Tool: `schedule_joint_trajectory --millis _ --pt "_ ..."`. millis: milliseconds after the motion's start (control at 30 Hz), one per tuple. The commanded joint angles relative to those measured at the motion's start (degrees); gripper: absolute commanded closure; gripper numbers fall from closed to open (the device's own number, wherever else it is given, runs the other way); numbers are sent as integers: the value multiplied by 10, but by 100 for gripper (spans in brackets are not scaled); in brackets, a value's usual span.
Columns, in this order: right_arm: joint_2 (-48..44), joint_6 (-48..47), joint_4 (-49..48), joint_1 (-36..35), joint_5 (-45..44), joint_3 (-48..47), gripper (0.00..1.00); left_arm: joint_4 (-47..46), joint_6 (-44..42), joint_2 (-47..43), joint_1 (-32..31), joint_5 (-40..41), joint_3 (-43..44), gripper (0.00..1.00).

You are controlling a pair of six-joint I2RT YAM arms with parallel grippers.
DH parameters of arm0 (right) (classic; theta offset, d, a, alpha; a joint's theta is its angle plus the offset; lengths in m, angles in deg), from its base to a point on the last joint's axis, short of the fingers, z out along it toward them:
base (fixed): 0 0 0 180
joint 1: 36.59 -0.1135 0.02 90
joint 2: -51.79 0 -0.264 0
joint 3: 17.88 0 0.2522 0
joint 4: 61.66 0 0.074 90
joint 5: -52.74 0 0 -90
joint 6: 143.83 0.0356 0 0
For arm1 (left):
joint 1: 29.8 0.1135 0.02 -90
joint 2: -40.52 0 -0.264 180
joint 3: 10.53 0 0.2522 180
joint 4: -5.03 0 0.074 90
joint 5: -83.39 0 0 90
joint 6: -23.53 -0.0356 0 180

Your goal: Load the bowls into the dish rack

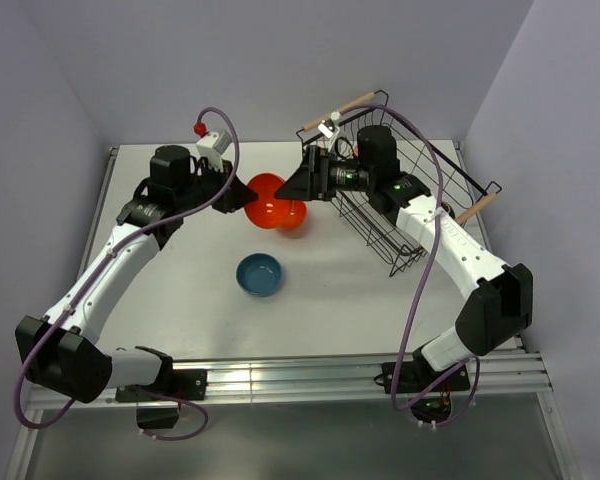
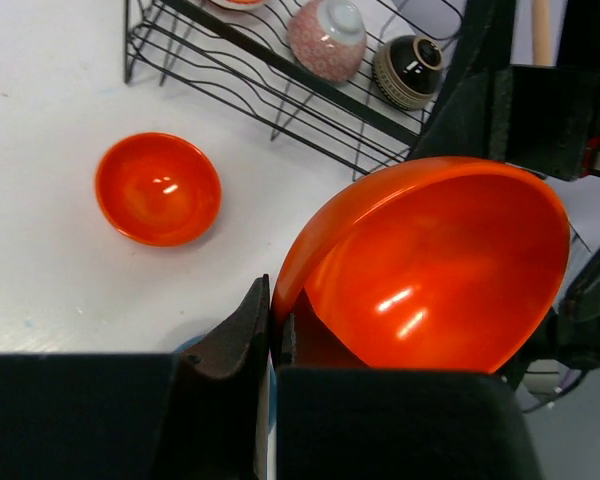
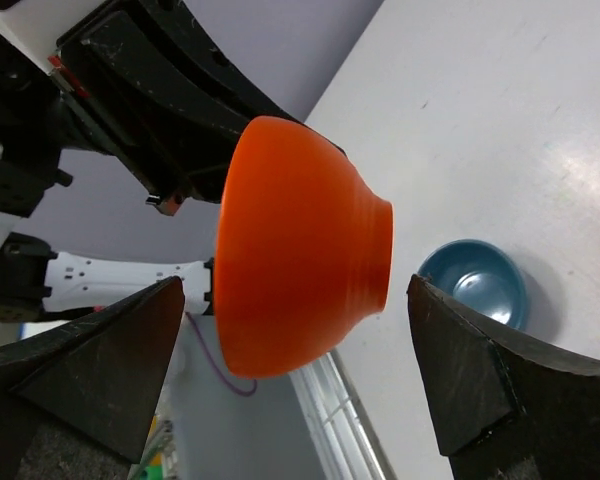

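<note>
My left gripper is shut on the rim of a plain orange bowl and holds it tilted above the table; the rim is pinched between its fingers in the left wrist view, where the bowl fills the right half. My right gripper is open just right of that bowl; in the right wrist view the bowl hangs between its spread fingers without touching them. A second orange bowl and a blue bowl sit on the table. The dish rack stands at the right.
In the rack lie an orange-and-white patterned bowl and a dark brown bowl; another bowl shows only as a sliver at the top edge. The rack's wooden handles stick out at its ends. Walls close off the back and sides.
</note>
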Motion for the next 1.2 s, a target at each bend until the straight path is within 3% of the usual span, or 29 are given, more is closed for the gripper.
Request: schedule_joint_trajectory --millis 0,500,800,1000,1167 --pt "-22 46 -69 -6 42 22 1 -65 31 -27 -1 -66 -18 100" --pt "-17 105 -69 -7 98 51 1 -99 75 -20 15 -97 -31 100" --pt "-20 130 -99 -7 113 55 6 -109 81 -17 15 -111 -39 100" --pt "-25 128 -115 -6 112 60 24 -106 81 -22 15 -110 -46 99" --pt "-31 100 -105 -5 91 55 51 -105 84 -19 15 -106 -49 99"
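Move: The red bowl, pinched at its rim in the left hand, has its middle about 4 cm to that hand's right and 1 cm ahead. From the open right hand it lies some 5 cm left, 2 cm back and slightly below, already between the spread fingers. Counted from the right hand, the second red bowl is about 6 cm ahead, 2 cm left; the blue bowl 9 cm back, 9 cm left, both some 29 cm below. The dish rack's middle is roughly 10 cm ahead, 23 cm right and 25 cm down. The red bowl stays pinched by its rim in the left hand, which eases about 2 cm back and to the right, towards the right hand, tilting some 10 degrees. The right hand slides about 3 cm back around it, sinking 1 cm and twisting roughly 15 degrees, then closes its wide-open fingers by about a quarter until they grip the bowl across its foot and rim. ##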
